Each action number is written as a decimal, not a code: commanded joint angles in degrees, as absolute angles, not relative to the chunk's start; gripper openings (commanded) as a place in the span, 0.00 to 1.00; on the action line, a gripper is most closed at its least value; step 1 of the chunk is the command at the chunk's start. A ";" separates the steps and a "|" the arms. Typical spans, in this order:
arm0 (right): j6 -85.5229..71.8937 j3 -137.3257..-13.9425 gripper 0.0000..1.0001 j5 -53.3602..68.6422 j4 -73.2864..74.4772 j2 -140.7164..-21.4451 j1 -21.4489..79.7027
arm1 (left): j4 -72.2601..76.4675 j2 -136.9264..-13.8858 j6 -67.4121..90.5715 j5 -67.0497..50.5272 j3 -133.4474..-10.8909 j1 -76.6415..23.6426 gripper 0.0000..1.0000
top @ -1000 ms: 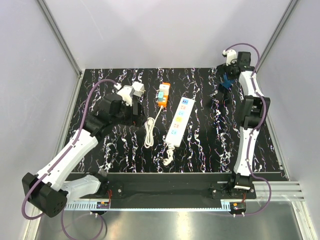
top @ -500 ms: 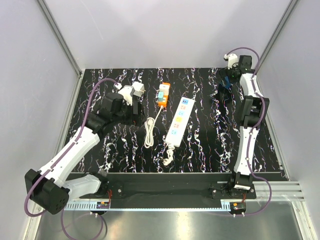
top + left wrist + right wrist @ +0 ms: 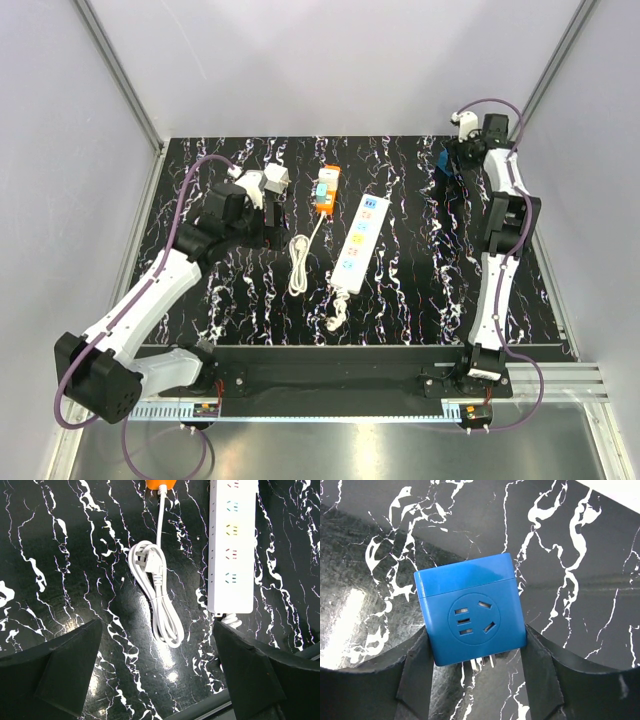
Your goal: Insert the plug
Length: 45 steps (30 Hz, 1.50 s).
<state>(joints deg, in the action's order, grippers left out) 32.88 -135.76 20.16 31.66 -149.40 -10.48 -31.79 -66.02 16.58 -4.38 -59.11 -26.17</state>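
The plug (image 3: 472,612) is a solid blue cube standing on the black marbled table, socket face toward the right wrist camera and metal prongs showing under its lower edge. My right gripper (image 3: 476,636) has a finger pressed against each side of it. From above, the plug (image 3: 443,170) shows as a blue patch under the right gripper (image 3: 449,166) at the far right of the table. The white power strip (image 3: 360,240) lies in the middle. My left gripper (image 3: 160,672) hovers wide open over bare table, near the strip's (image 3: 232,545) cable end.
An orange-and-white plug (image 3: 326,190) with a coiled white cable (image 3: 157,600) lies left of the strip. A small white cube adapter (image 3: 277,178) sits beside the left wrist. Grey walls enclose the table on three sides.
My right gripper's jaws have closed in onto the sides of the blue plug, and the wrist has lowered slightly. The left arm has hardly moved.
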 commanded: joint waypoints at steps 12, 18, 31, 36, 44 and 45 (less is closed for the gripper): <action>54.90 -69.11 0.00 -15.20 -42.94 -99.51 20.11 | -29.27 -70.05 37.70 -45.85 -66.97 -8.10 0.97; 67.40 -54.95 0.00 -20.39 -50.17 -85.01 32.31 | -30.15 -67.15 39.29 -50.36 -70.75 -5.89 0.97; 104.53 -43.25 0.00 -29.01 -66.67 -73.82 53.08 | -23.66 -65.65 48.51 -58.18 -75.05 -7.20 0.97; 112.93 -43.68 0.00 -29.62 -77.25 -77.34 59.05 | -18.21 -66.80 55.27 -59.06 -76.46 -10.37 0.97; 114.70 -40.26 0.00 -29.09 -77.26 -76.20 64.68 | -9.40 -71.09 57.67 -61.00 -81.20 -13.09 0.97; 114.61 -40.17 0.00 -29.35 -77.17 -76.11 65.12 | -9.93 -71.80 57.05 -60.91 -81.65 -13.36 0.97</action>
<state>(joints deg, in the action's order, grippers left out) 110.98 -40.49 -29.10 -69.60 -77.87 63.70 -13.96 -69.84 56.38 -58.57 -78.15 -13.06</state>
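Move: My right hand already grips the blue plug at the far right of the table, and my open left hand, where it is headed, waits about 36 cm back, 54 cm left and 15 cm higher. From the right hand the orange strip is 41 cm left and 12 cm back, the white strip 31 cm left and 31 cm back, both slightly lower. From my left hand the blue plug lies 36 cm ahead, 54 cm right and 15 cm below. Keeping its grip, my right hand lifts the blue plug and sweeps it back, left and up, roughly 35 cm each way, towards my left hand, the wrist swinging from angled down to pointing forward, left and up. My left hand rises over 20 cm, drifting right, and rolls until its still-open fingers face right, towards the plug. ##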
